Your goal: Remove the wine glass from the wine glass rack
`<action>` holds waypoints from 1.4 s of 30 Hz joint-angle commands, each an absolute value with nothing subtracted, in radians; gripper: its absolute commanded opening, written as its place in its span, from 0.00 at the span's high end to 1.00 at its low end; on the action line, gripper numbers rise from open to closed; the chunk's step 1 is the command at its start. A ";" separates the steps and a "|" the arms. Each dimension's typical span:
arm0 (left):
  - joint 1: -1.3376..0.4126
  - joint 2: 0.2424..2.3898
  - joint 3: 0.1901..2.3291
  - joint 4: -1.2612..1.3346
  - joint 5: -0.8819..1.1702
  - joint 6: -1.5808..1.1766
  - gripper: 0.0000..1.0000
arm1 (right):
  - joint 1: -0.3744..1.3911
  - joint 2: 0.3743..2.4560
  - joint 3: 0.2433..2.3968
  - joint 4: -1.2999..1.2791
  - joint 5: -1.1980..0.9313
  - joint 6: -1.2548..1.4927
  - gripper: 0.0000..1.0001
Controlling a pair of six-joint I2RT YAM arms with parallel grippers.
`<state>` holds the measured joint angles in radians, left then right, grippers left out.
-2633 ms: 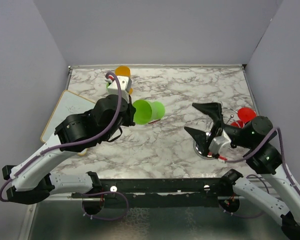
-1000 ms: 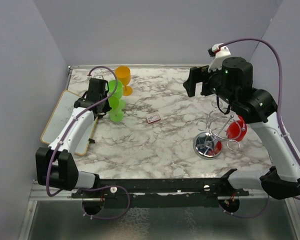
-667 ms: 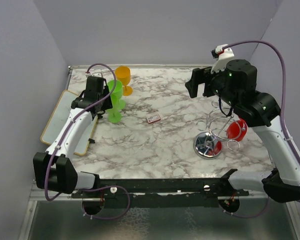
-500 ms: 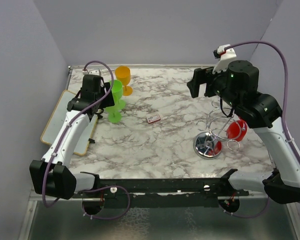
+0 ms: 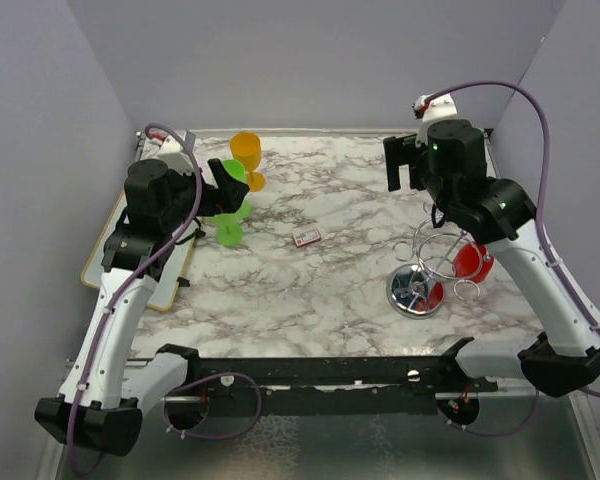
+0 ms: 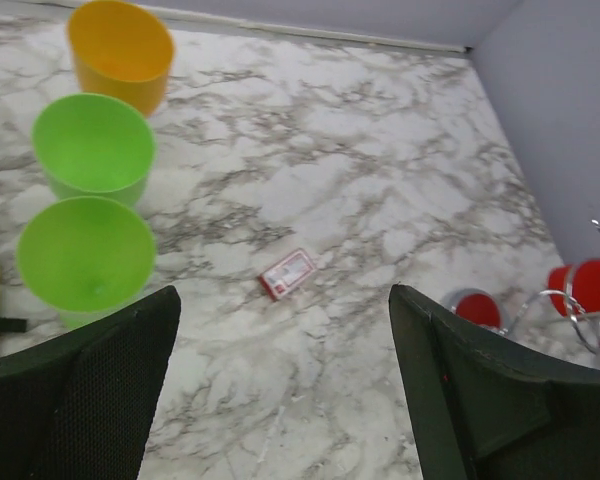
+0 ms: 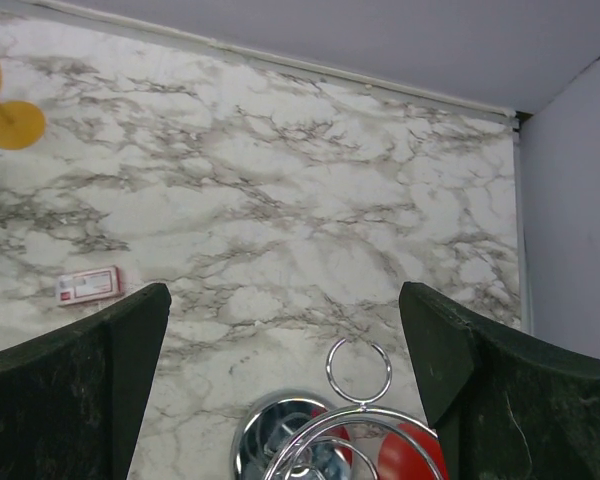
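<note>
The wine glass rack (image 5: 438, 258) is a chrome wire stand on a round shiny base (image 5: 413, 291) at the right of the table. A red wine glass (image 5: 473, 260) hangs on its right side. In the right wrist view the rack's top ring (image 7: 358, 370) and the red glass (image 7: 412, 456) lie below my right gripper (image 7: 283, 335), which is open, empty and high above them. It is raised behind the rack in the top view (image 5: 398, 166). My left gripper (image 5: 224, 184) is open and empty, above the green glasses (image 5: 230, 203).
Two green glasses (image 6: 93, 146) (image 6: 84, 256) and an orange glass (image 6: 120, 50) stand at the back left. A small red-and-white card (image 5: 306, 237) lies mid-table. A framed white board (image 5: 120, 245) lies at the left edge. Walls close in on three sides.
My left arm set the green glass upright beside the other green one, let go, and has risen and drawn back to the left. My right arm rose from the rack and shifted slightly back.
</note>
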<state>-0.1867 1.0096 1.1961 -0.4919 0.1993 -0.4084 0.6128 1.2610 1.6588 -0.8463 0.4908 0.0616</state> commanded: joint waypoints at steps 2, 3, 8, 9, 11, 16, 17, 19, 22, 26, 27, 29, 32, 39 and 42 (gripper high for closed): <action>-0.249 0.966 1.098 -0.287 0.510 -0.489 0.12 | 0.529 1.288 1.674 -0.872 0.599 0.062 0.00; -0.276 0.962 1.082 -0.268 0.511 -0.488 0.12 | 0.492 1.289 1.676 -0.879 0.565 0.072 0.00; -0.431 0.972 1.007 -0.181 0.492 -0.493 0.12 | 0.316 1.286 1.662 -0.934 0.432 0.130 0.00; -0.463 0.979 0.995 -0.163 0.488 -0.493 0.12 | 0.294 1.285 1.657 -0.952 0.418 0.147 0.00; -0.516 0.998 0.978 -0.139 0.484 -0.483 0.12 | 0.256 1.267 1.630 -0.978 0.409 0.182 0.00; -0.590 1.040 0.971 -0.137 0.468 -0.403 0.12 | 0.173 1.170 1.522 -0.979 0.403 0.248 0.00; -0.596 1.044 0.968 -0.138 0.461 -0.388 0.12 | 0.166 1.154 1.507 -0.978 0.414 0.258 0.00; -0.602 1.049 0.959 -0.137 0.451 -0.360 0.12 | 0.156 1.127 1.484 -0.986 0.445 0.269 0.00; -0.608 1.044 0.926 -0.129 0.434 -0.324 0.12 | 0.139 1.109 1.472 -1.014 0.489 0.268 0.00; -0.623 1.033 0.865 -0.112 0.393 -0.280 0.12 | 0.110 1.110 1.480 -1.043 0.486 0.271 0.00; -0.626 1.031 0.850 -0.108 0.385 -0.273 0.12 | 0.104 1.112 1.481 -1.051 0.481 0.275 0.00; -0.630 1.027 0.820 -0.100 0.375 -0.259 0.12 | 0.093 1.119 1.479 -1.066 0.478 0.280 0.00; -0.642 1.019 0.794 -0.097 0.373 -0.247 0.12 | 0.080 1.119 1.477 -1.090 0.489 0.283 0.00; -0.677 1.014 0.786 -0.111 0.366 -0.234 0.12 | 0.072 1.087 1.435 -1.133 0.525 0.312 0.00; -0.690 1.011 0.786 -0.118 0.359 -0.230 0.12 | 0.071 1.068 1.406 -1.125 0.517 0.325 0.00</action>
<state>-0.6735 1.0344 0.7902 -0.1387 0.3843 -0.2565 0.0780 1.0985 1.4387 -1.1038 0.4854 0.2893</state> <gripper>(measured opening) 0.880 0.997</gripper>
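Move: The red wine glass still hangs foot-up on the rack, about 9 cm back, 15 cm right and 22 cm below the open right hand. The rack's middle is some 8 cm to the left of the glass. The left hand has the glass about 44 cm to its right, 9 cm back and 17 cm below; the small box lies 14 cm right, 3 cm ahead and 30 cm below it, the front green glass 5 cm ahead, 6 cm left and 21 cm below. The right hand swings about 17 cm to the right across the rack, edging forward at first and then drawing back, and sinks some 8 cm towards the red glass's foot while the wrist turns about 35 degrees clockwise and tips down, its fingers staying wide open on either side of the foot in its own view, with no touch to be seen. The left hand, empty and still open, leaves the green glasses, going about 16 cm right and 10 cm back past the near side of the small box and turning some 40 degrees clockwise, then drops most of its 12 cm and eases to a stop above the bare table. ##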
